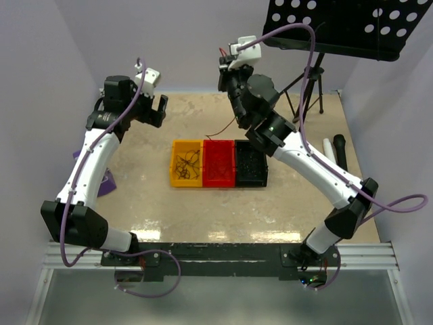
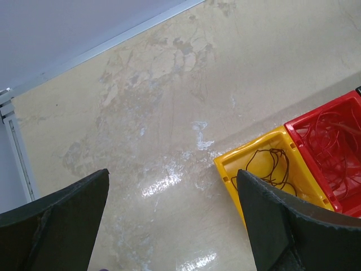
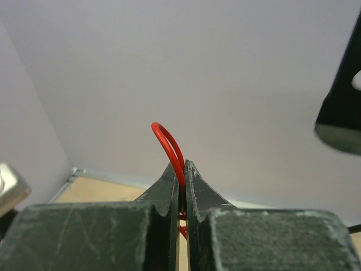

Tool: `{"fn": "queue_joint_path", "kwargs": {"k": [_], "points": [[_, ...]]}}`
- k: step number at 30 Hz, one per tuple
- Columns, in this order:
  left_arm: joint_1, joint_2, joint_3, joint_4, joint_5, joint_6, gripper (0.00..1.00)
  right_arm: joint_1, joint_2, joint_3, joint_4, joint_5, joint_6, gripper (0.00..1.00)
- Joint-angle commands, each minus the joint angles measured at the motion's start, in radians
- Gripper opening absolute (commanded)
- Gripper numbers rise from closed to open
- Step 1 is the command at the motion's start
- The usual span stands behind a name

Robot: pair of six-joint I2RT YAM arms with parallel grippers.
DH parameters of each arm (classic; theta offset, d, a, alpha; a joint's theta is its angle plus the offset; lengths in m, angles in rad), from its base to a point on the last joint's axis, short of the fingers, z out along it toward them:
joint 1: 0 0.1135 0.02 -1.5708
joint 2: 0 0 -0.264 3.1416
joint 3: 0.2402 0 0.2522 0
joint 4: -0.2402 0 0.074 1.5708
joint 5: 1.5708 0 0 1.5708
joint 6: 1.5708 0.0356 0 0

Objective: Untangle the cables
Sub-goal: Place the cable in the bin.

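My right gripper (image 3: 181,166) is shut on a thin red wire (image 3: 167,141) that loops up out of its fingertips. In the top view this gripper (image 1: 226,70) is raised high at the back of the table, and a red strand (image 1: 223,128) trails down toward the trays. A yellow tray (image 1: 173,162) holds dark brown wires (image 2: 273,166). A red tray (image 1: 218,177) holds red wires (image 2: 330,138). My left gripper (image 2: 172,175) is open and empty above the bare table, left of the yellow tray (image 2: 248,161); it also shows in the top view (image 1: 157,108).
A black tray (image 1: 250,164) stands right of the red one. A black perforated music stand (image 1: 345,24) stands at the back right, its legs by the right arm. A black and white tool (image 1: 337,147) lies at the right edge. A purple object (image 1: 107,183) lies at the left.
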Motion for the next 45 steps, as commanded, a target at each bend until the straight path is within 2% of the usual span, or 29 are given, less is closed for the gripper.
{"fn": "queue_joint_path", "kwargs": {"k": [1, 7, 10, 14, 24, 29, 36, 45], "points": [[0.008, -0.026, -0.008, 0.048, -0.020, -0.023, 1.00, -0.002, -0.102, -0.117, 0.007, -0.082, 0.176, 0.00], [0.008, -0.026, -0.010, 0.054, -0.020, -0.031, 1.00, -0.002, -0.189, -0.325, -0.009, -0.173, 0.358, 0.00], [0.008, -0.026, -0.013, 0.054, -0.012, -0.035, 1.00, -0.002, -0.226, -0.410, -0.017, -0.167, 0.392, 0.00], [0.008, -0.026, -0.019, 0.054, -0.001, -0.044, 1.00, -0.002, -0.246, -0.479, -0.029, -0.079, 0.360, 0.00], [0.008, -0.021, -0.020, 0.055, 0.013, -0.058, 1.00, -0.002, -0.194, -0.519, -0.127, 0.260, 0.176, 0.00], [0.008, -0.015, -0.014, 0.055, 0.017, -0.067, 1.00, -0.004, -0.154, -0.536, -0.112, 0.182, 0.234, 0.00], [0.008, -0.014, -0.011, 0.054, 0.010, -0.066, 1.00, -0.005, -0.022, -0.473, -0.096, -0.014, 0.331, 0.00], [0.008, -0.012, -0.030, 0.059, 0.010, -0.070, 1.00, -0.038, 0.110, -0.458, -0.030, -0.137, 0.417, 0.00]]}}
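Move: The right hand, holding the red cable's top in shut fingers, is high above the red bin it is bound for: the bin lies some 48 cm below it, about 1 cm back and 1 cm to its left. At that same depth, the yellow bin stands about 13 cm to the hand's left and the black bin about 11 cm to its right, both level with the red bin. From the left hand, the red bin lies about 18 cm right, 2 cm back and 26 cm below. Downward, some 30 cm, goes the right hand towards the red bin, easing back about 3 cm early on and then forward again, while it swings to the right by several centimetres and comes back left. The wrist tips down by roughly 30 degrees, and the shut fingers keep their pinch on the red cable. ##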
